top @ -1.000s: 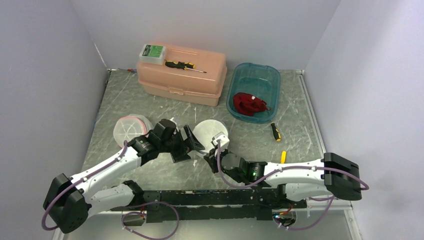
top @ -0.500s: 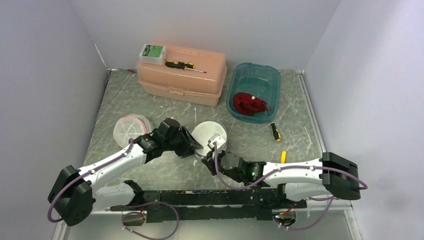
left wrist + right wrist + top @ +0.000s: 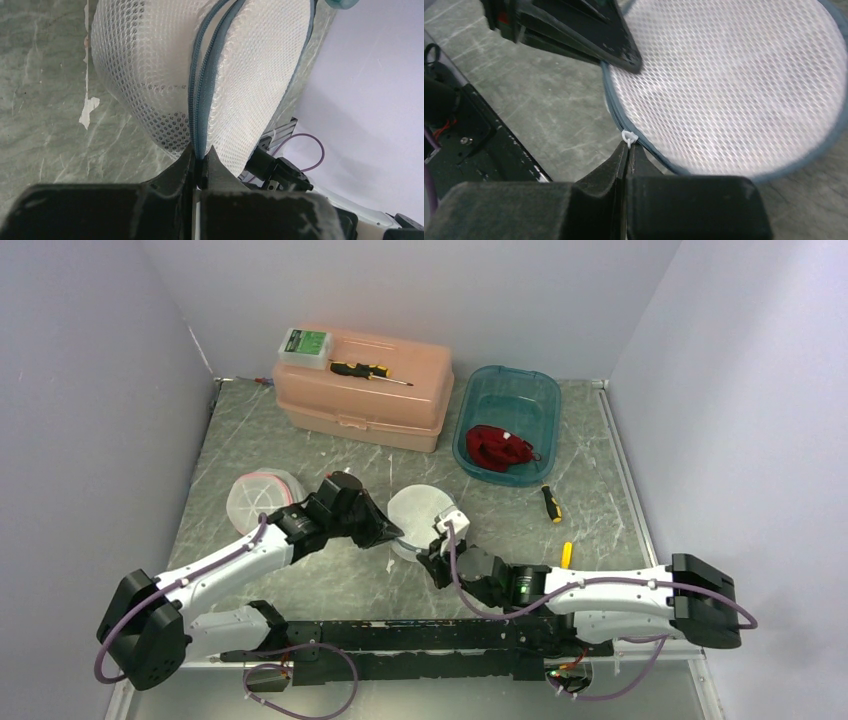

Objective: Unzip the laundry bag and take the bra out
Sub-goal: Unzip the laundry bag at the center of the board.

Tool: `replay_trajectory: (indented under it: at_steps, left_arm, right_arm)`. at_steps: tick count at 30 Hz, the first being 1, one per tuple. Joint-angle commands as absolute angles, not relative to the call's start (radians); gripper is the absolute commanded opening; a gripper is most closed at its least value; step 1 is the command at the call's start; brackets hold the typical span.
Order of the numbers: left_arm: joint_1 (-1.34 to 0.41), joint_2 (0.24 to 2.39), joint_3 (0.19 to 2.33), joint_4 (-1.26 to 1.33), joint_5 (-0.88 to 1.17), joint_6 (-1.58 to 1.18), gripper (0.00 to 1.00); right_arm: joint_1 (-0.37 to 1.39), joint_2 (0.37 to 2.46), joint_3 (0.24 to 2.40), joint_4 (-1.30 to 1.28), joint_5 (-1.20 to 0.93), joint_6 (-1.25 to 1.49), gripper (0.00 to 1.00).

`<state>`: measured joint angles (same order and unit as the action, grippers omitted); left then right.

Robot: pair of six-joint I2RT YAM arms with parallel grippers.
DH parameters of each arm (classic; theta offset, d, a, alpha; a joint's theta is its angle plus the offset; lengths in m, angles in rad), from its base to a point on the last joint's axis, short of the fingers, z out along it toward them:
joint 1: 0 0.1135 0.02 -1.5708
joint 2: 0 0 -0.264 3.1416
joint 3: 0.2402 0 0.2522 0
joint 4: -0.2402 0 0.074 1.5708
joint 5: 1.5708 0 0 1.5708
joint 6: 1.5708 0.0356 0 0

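The laundry bag (image 3: 420, 510) is a round white mesh pouch with a blue-grey zipper (image 3: 199, 100) around its rim, lying mid-table between both arms. My left gripper (image 3: 396, 537) (image 3: 201, 154) is shut on the zipper seam at the bag's left edge. My right gripper (image 3: 431, 552) (image 3: 628, 146) is shut on the small white zipper pull (image 3: 629, 136) at the bag's near rim. The zipper looks slightly parted just above the left fingertips. The bra is hidden; nothing shows through the mesh (image 3: 734, 85).
A second round mesh bag (image 3: 262, 496) lies to the left. At the back stand a pink toolbox (image 3: 365, 390) bearing a screwdriver, and a blue tub (image 3: 530, 390) holding a red garment (image 3: 500, 448). A small screwdriver (image 3: 551, 503) and a yellow piece (image 3: 566, 554) lie to the right.
My left gripper went from wide open to shut on the bag's zipper seam. The right arm shifted slightly right, still pinching the pull, and the bag moved with it.
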<state>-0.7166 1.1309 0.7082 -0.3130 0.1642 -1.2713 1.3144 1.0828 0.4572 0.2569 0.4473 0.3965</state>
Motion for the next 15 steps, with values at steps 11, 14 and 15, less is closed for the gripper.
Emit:
replay_trajectory:
  at_steps: [11,14,15]
  left_arm:
    - [-0.68,1.248,0.884,-0.192,0.392,-0.79,0.03]
    - [-0.673,1.311,1.019,-0.293,0.464,-0.625,0.03]
    - [-0.673,1.327,1.06,-0.324,0.483,-0.58,0.03]
  right_arm:
    - [1.295,0.751,0.349,0.131,0.506,0.336,0.0]
    - [1.313,0.726,0.371,0.109,0.473,0.304,0.0]
    - [1.322,0.731,0.383,0.108,0.465,0.297,0.0]
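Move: The right fingers already hold the zipper pull, while the left fingers already pinch the zipper tape; from the left hand the pull lies about 4 cm back, 3 cm right and roughly level. The laundry bag's middle is some 8 cm ahead of the right hand, straight out and about 4 cm lower. From the right hand, the teal basket sits about 28 cm ahead and 19 cm right, the black-handled screwdriver 12 cm ahead and 29 cm right, both roughly 10 cm lower. Both grips stay shut, the right on the zipper pull and the left on the tape behind it, as the right hand draws the pull about 5 cm to the right, away from the left hand, rising late. The left hand at first barely moves, then follows up and right while edging forward, swinging some 20 degrees clockwise as its fingers tip upward. ##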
